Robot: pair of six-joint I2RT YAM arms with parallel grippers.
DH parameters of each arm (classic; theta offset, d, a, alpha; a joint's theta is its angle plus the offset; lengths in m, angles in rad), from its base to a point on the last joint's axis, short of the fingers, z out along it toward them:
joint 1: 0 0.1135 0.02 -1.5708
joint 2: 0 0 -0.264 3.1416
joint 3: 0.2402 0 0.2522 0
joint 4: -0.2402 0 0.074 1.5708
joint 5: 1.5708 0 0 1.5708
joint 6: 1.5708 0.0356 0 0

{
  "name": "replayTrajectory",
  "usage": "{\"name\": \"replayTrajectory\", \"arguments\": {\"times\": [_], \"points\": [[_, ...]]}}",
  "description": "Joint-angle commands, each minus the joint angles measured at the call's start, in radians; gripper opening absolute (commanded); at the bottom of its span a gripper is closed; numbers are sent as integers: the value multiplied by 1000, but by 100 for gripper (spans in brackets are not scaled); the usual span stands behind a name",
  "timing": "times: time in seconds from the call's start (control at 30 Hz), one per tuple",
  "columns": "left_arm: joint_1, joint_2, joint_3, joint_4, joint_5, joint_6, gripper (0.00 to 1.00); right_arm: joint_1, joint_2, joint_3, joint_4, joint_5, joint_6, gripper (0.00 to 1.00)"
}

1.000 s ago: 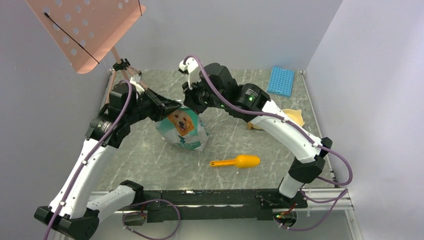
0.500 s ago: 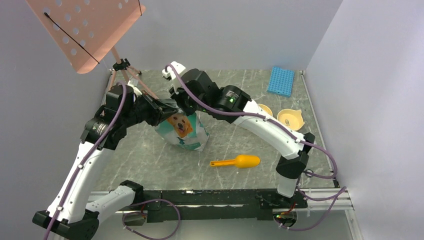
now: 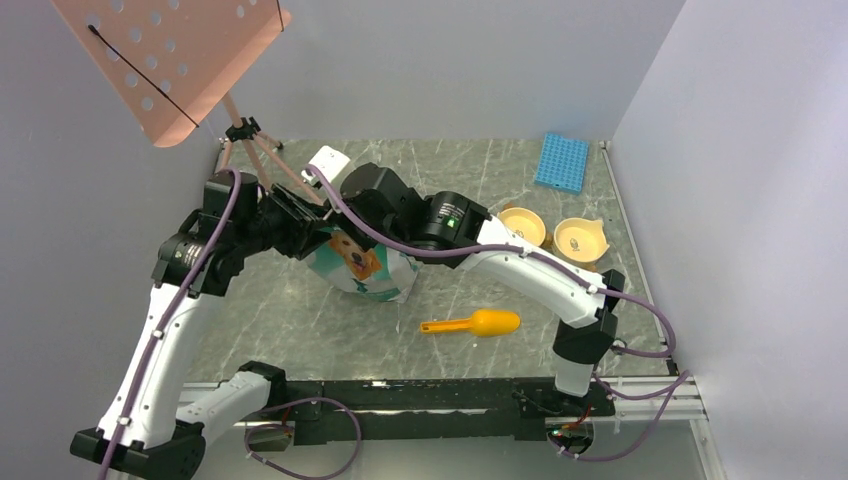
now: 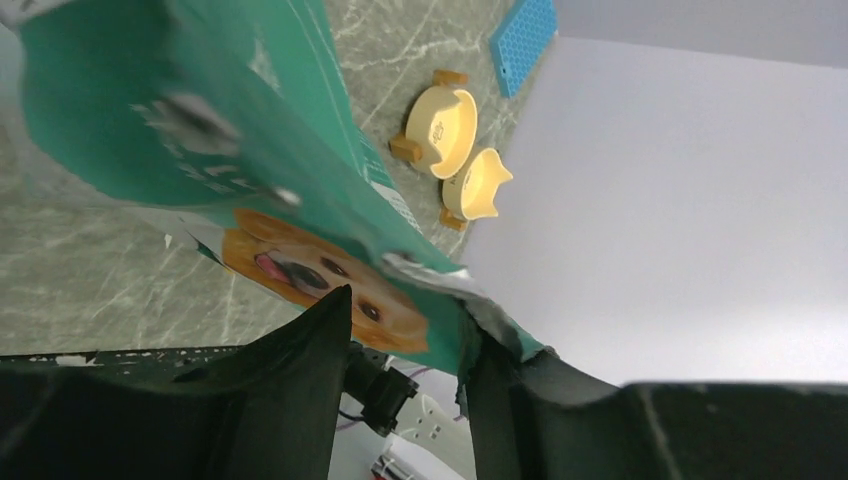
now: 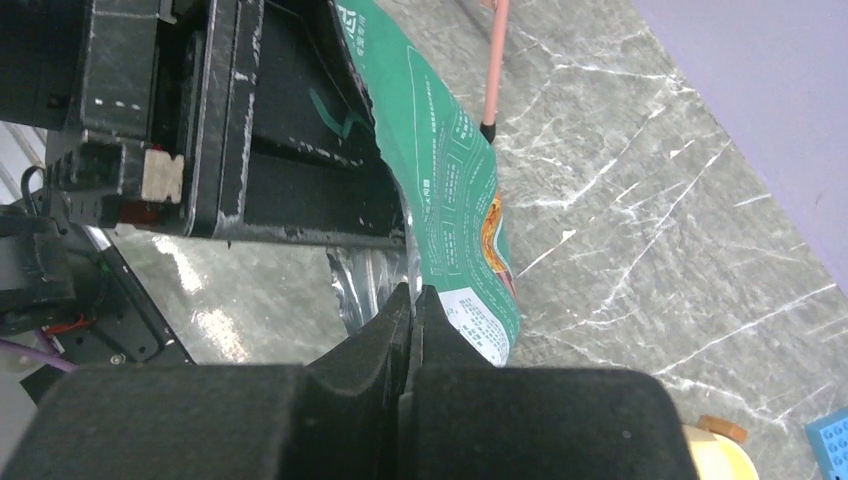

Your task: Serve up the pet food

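Observation:
The green and silver dog-picture bag [image 3: 362,262] stands mid-table, its top pulled toward the left. My right gripper [image 3: 345,215] is at the bag's top; in the right wrist view its jaws [image 5: 412,295] are shut on the thin edge of the bag [image 5: 450,210]. My left gripper [image 3: 298,222] sits just left of the bag's mouth. In the left wrist view it [image 4: 410,330] stands open, with the torn edge of the bag [image 4: 200,140] resting against one finger [image 4: 495,370]. The pet food is hidden. An orange scoop [image 3: 472,323] lies in front of the bag.
Two yellow bowls [image 3: 523,226] [image 3: 581,238] stand right of the bag, also the bowls [image 4: 440,128] [image 4: 478,185] in the left wrist view. A blue rack [image 3: 561,161] lies at the back right. A pink music stand [image 3: 170,60] rises at the back left.
The right arm swung left onto the bag's top and its jaws closed on the edge. The left gripper drew back left and opened. The bag's top tilted left.

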Motion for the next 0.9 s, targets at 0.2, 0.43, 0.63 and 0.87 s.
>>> {"name": "replayTrajectory", "arguments": {"times": [0.2,0.43,0.63,0.87], "points": [[60,-109,10,-160,-201,62,21,23,-70,26,118,176,-18,0],[60,-178,-10,-176,-216,106,7,23,-50,24,117,132,-62,0],[60,-141,5,-133,-140,120,1,24,7,59,92,2,-89,21],[60,-121,12,-121,-134,121,0,17,99,119,122,74,-138,36]]}}
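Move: Right fingers are shut on the rim of the food bag; the bag's mouth centres about 4 cm to that hand's left, slightly ahead and below. From the open left gripper the mouth is about 2 cm left, 1 cm ahead, just below. The bag's body is some 5 cm right of the left hand, 2 cm ahead and 15 cm down; the orange scoop lies 29 cm right and 3 cm back, a stand leg's foot 20 cm ahead and 1 cm left, both on the table. Sweep the left gripper about 5 cm left along the bag's mouth and some 3 cm back, rolling its left side up and swinging it slightly left, roughly 10 degrees in all, while its half-open fingers shut fully at the near side of the rim. Keep the right pinch until the left is there, then part the right fingers about a third around the rim, easing up and left 1–2 cm. ##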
